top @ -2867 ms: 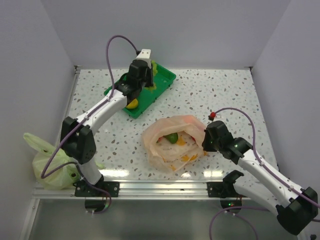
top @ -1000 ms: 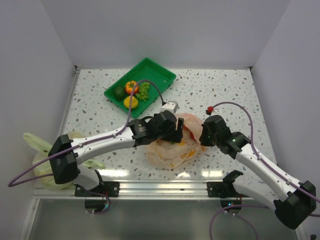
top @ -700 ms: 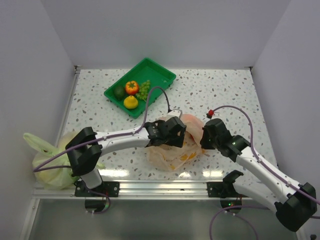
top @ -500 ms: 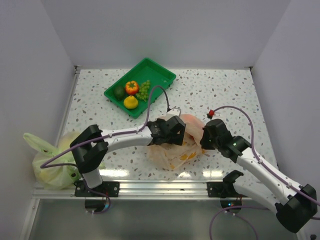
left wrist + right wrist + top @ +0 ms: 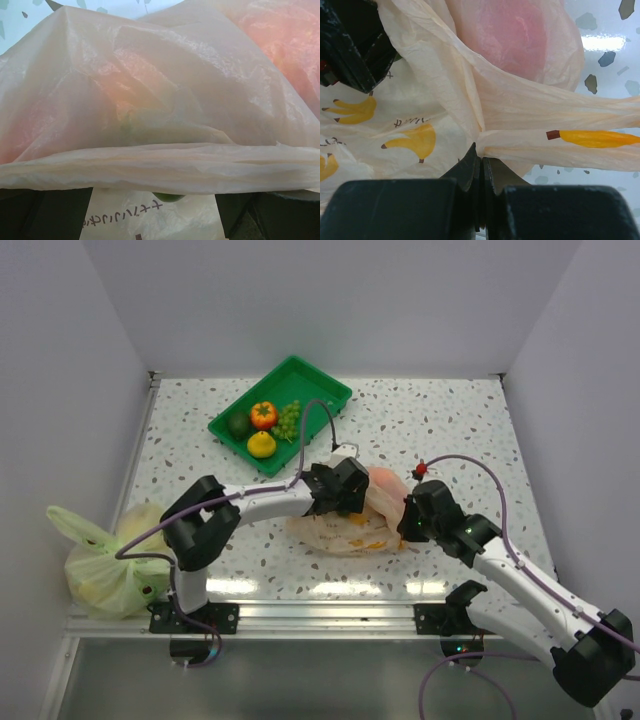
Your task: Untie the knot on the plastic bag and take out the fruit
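Observation:
The pale orange plastic bag (image 5: 345, 530) lies mid-table with its mouth loose; the knot is out of view. My left gripper (image 5: 341, 488) is at the bag's far side, open, its fingers (image 5: 45, 215) wide apart under a fold of the film (image 5: 160, 167). A green fruit (image 5: 167, 197) peeks out between them. A pink fruit (image 5: 512, 30) shows through the film. My right gripper (image 5: 481, 152) is shut on a pinch of the bag's near-right edge (image 5: 403, 525). The green tray (image 5: 325, 390) holds a dark green, an orange, a yellow fruit (image 5: 262, 444) and grapes.
A knotted yellow-green bag (image 5: 105, 565) sits at the near left corner beside the left arm's base. White walls close in the table on three sides. The left arm's cable (image 5: 320, 425) loops over the tray's near edge.
The left arm swung from the tray to the bag and pushed in at its mouth, its jaws widening. The bag flattened and shifted slightly. The right gripper kept its pinch.

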`<state>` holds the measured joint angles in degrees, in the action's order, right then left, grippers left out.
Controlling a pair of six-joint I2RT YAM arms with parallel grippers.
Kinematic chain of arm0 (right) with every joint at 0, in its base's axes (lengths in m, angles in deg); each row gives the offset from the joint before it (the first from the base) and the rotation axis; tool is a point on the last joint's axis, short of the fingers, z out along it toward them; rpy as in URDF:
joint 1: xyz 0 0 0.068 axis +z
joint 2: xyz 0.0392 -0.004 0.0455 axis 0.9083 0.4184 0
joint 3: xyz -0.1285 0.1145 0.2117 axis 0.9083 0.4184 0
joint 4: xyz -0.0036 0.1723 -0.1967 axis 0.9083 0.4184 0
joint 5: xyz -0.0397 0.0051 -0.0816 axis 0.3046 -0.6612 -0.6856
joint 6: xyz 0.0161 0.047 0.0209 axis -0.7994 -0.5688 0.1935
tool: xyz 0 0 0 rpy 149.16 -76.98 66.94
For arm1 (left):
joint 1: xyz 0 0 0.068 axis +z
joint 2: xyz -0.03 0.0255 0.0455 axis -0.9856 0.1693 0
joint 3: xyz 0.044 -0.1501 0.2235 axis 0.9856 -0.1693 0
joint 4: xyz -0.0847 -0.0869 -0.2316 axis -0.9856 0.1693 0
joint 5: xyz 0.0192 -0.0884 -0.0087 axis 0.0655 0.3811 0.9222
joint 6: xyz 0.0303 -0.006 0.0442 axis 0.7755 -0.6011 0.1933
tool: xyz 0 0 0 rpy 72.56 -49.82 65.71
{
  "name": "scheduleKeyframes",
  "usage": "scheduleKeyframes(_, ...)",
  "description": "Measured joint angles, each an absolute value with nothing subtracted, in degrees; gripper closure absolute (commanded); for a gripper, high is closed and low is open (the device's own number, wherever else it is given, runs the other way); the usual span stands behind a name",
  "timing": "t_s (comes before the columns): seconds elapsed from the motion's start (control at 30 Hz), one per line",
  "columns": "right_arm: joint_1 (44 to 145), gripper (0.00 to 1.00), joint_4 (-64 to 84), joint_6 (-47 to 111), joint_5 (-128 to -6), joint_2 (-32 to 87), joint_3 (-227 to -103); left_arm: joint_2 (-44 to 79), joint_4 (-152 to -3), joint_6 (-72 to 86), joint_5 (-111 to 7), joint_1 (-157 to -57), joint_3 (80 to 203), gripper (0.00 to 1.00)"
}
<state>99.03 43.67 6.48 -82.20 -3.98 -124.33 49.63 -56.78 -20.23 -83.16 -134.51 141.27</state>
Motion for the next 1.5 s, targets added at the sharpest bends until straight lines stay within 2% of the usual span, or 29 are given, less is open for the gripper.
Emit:
scheduleKeyframes(0.23,99.2,1.00,42.8,5.8,-80.7,-4.0,-123.6,51.2,-61.4,-19.0,-86.0,-134.5,141.4,0.07)
scheduleKeyframes(0.43,99.4,1.00,42.4,5.1,-79.7,-4.3,-123.6,52.2,-66.4,-18.4,-88.0,-134.5,141.4,0.16)
scheduleKeyframes(0.53,99.4,1.00,42.4,4.8,-79.5,-4.3,-123.6,53.8,-67.3,-18.0,-88.2,-134.5,141.4,0.25)
scheduleKeyframes(0.77,99.4,1.00,42.4,4.8,-79.6,-4.0,-123.6,53.9,-68.9,-17.4,-87.7,-134.6,139.4,0.62)
scheduleKeyframes(0.83,99.4,1.00,42.4,4.8,-79.7,-3.6,-123.6,52.9,-68.7,-16.8,-86.9,-134.7,138.4,0.64)
scheduleKeyframes(0.87,99.4,1.00,42.5,4.8,-79.8,-3.4,-123.6,52.3,-68.4,-16.1,-86.4,-134.8,137.9,0.69)
scheduleKeyframes(1.03,99.4,1.00,42.5,4.9,-80.9,-2.9,-123.8,48.7,-64.1,-11.9,-83.0,-135.9,136.1,0.73)
scheduleKeyframes(1.5,99.4,1.00,42.6,5.1,-83.0,0.5,-126.4,28.7,-55.3,-4.6,-69.4,-139.5,129.3,0.78)
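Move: The orange-green fruit lies almost at the left hand, some 3 cm ahead, 1 cm to the right and 2 cm below, mostly hidden under the bag's rim. The bag edge held by the right fingers is about 13 cm right of the left hand and 9 cm back, a little higher. The green crate's middle stands roughly 21 cm ahead and 15 cm left. From the right hand, the fruit is about 12 cm ahead, 12 cm left and 6 cm lower. The left fingers close on the sides of the orange-green fruit after the hand slips about 3 cm farther forward under the bag's rim and dips slightly. Keeping the grip, the left hand then draws back some 12 cm and rises about 7 cm, swinging roughly 25 degrees clockwise. The right fingers keep their pinch on the bag edge, nearly still. ##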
